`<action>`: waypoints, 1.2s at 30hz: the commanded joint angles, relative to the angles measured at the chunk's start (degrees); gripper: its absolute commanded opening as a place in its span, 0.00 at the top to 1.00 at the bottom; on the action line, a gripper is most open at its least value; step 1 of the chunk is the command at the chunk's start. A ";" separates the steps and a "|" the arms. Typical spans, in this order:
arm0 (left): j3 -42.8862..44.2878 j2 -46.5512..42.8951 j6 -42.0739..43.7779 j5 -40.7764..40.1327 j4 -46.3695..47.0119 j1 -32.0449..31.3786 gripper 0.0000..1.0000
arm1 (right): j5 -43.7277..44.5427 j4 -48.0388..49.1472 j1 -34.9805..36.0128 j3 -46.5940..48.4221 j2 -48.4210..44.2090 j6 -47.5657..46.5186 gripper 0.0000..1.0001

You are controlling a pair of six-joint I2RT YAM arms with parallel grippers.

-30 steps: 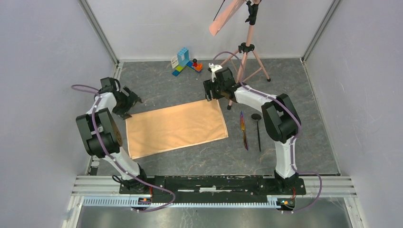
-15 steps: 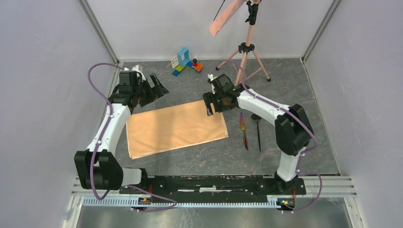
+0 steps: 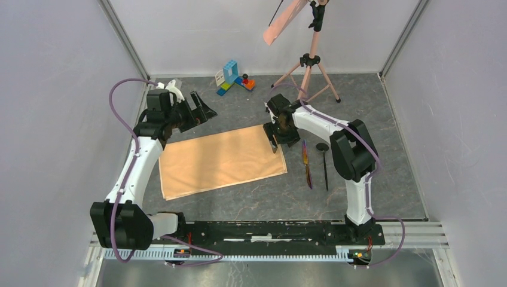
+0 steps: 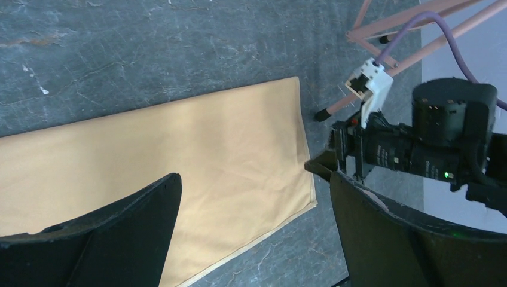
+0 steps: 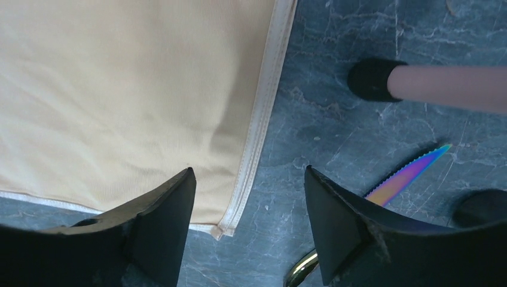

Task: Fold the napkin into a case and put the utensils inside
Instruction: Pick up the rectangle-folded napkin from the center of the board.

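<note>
The napkin (image 3: 221, 161) lies flat and folded in half on the dark table; no case shows. The utensils lie to its right: an iridescent knife (image 3: 307, 162) and a black spoon (image 3: 324, 161). My right gripper (image 3: 276, 140) is open and empty, low over the napkin's right edge. In the right wrist view it (image 5: 250, 170) straddles the hem near a corner of the napkin (image 5: 119, 89), with the knife blade (image 5: 406, 176) to its right. My left gripper (image 3: 200, 110) is open and empty, raised behind the far left corner; in the left wrist view it (image 4: 256, 179) looks across the napkin (image 4: 179, 155).
A pink tripod (image 3: 308, 66) stands behind the right arm, one foot (image 5: 373, 78) close to the napkin's right edge. Toy blocks (image 3: 234, 78) sit at the back. Grey walls close in both sides.
My left arm swung from beside the napkin's far left corner to above and behind its far edge. My right gripper moved nearer, down along the napkin's right edge.
</note>
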 commanded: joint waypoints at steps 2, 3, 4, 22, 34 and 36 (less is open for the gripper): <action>-0.71 -1.67 -0.48 4.40 3.45 -0.20 0.00 | -0.41 -2.94 -0.77 5.66 3.39 -0.79 0.32; -0.79 -1.75 -0.61 4.68 3.59 -0.20 0.00 | -0.41 -3.29 -0.90 6.47 3.97 -0.71 0.33; -0.84 -1.74 -0.75 4.99 3.74 -0.16 0.00 | -0.41 -3.53 -0.98 7.04 4.70 -0.79 0.35; -0.62 -0.87 -1.17 7.01 4.01 -0.14 0.00 | -3.26 1.00 -0.98 3.49 8.89 0.61 0.53; -0.54 -0.26 -1.07 7.08 4.05 -0.13 0.00 | 0.99 3.30 0.78 0.57 10.79 1.76 0.67; -0.51 -0.26 -1.01 7.04 4.04 -0.10 0.00 | 0.99 3.33 1.12 0.64 11.35 1.95 0.69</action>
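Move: Straddling the right edge of the folded napkin from above, the right hand has that edge's middle about 1 cm ahead and 3 cm below. The napkin's own middle lies some 18 cm left and 4 cm back. The tripod foot stands about 4 cm ahead and 3 cm right, the knife some 9 cm right and 5 cm back. From the left hand, the edge is about 26 cm right, level fore and aft, 22 cm down. Sinking about 2.5 cm and easing some 1.5 cm forward, the right hand takes its fingertips down onto either side of the napkin's right edge, then draws the widely open fingers in to roughly a third open around the hem. The left-side finger comes to bear on the cloth, the other stays off the hem. The open left hand drifts about 1.5 cm right, high above. ##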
